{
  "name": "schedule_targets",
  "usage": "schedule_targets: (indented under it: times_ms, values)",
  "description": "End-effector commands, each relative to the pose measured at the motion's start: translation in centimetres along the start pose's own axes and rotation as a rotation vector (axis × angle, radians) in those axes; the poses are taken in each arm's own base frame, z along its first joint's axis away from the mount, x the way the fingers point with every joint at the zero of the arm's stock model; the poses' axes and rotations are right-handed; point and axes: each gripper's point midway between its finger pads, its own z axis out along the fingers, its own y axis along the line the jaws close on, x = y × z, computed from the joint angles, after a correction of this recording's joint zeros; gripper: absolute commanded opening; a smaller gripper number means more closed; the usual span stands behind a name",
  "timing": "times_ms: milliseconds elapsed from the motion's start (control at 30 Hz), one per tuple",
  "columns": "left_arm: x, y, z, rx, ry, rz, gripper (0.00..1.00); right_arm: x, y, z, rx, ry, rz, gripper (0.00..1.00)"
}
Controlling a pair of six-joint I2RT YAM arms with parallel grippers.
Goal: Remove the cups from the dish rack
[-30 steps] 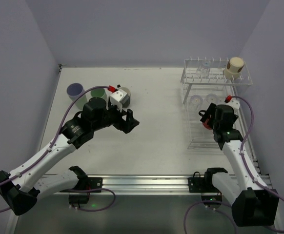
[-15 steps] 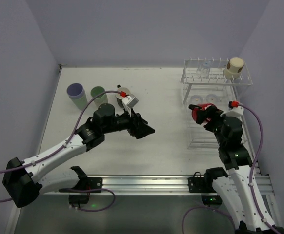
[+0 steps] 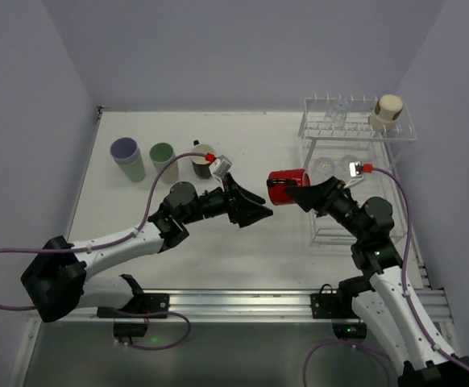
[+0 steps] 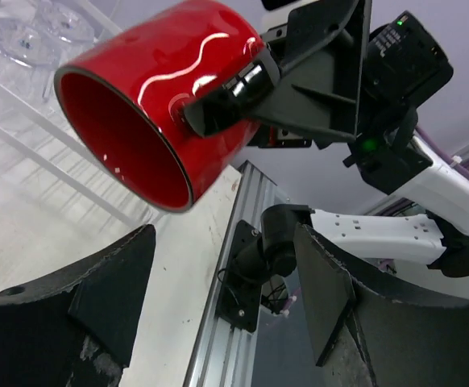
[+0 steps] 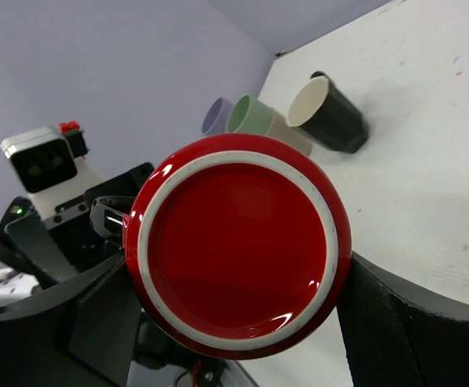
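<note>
My right gripper (image 3: 295, 192) is shut on the red handled mug (image 3: 281, 179) and holds it on its side in the air left of the dish rack (image 3: 331, 230). The right wrist view shows the mug's base (image 5: 238, 254) between my fingers (image 5: 412, 322). My left gripper (image 3: 257, 208) is open and empty, just left of the mug, pointing at it. In the left wrist view the mug's mouth (image 4: 138, 113) faces my open gripper (image 4: 218, 298). A beige tumbler (image 3: 388, 111) stands on the rack's top tier. Clear glasses (image 3: 323, 165) sit in the rack.
A lavender tumbler (image 3: 126, 153), a pale green tumbler (image 3: 163, 155) and a black mug with cream inside (image 3: 202, 165) stand at the table's back left. They also show in the right wrist view, black mug (image 5: 331, 113) nearest. Walls close in left, right and back.
My right gripper has drawn the red mug out of the rack's lower tier and carried it left. My left gripper has left the black mug and swung right, open, towards the red mug.
</note>
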Motion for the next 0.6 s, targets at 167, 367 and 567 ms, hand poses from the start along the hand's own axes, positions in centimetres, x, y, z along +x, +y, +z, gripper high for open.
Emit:
schedule_targets:
  times_ms: [167, 367, 567]
  values:
    - [-2.6, -2.1, 1.0, 0.1, -0.14, 0.008, 0.7, 1.2, 6.4, 0.0, -0.304, 0.05, 0.039, 0.41]
    - [-3.4, -2.6, 1.0, 0.112, -0.189, 0.024, 0.4, 2.9, 6.9, 0.5, -0.35, 0.092, 0.098, 0.41]
    - [-3.3, -0.8, 0.0, -0.014, -0.189, 0.075, 0.0, 3.3, 5.9, 0.9, -0.319, 0.074, 0.126, 0.83]
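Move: The red mug, already in the right gripper with its open end facing the left one, is about 8 cm to the left hand's right, 6 cm ahead and 3 cm above. Seen from the right hand, the waiting left gripper is some 9 cm left, 5 cm back and slightly lower. From the left hand, the dark mug is roughly 16 cm left, 18 cm ahead, and the nearer glass 21 cm right, 16 cm ahead, both about 20 cm below. Bring the right gripper about 5 cm left and some 3 cm back, turning it some 15 degrees counter-clockwise, so the held red mug meets the left gripper. Raise the left gripper about 3 cm, tipping its fingertips up a little, then shut it on the mug's rim beside the handle, one finger inside and one outside. Keep the right grip closed as it is. ##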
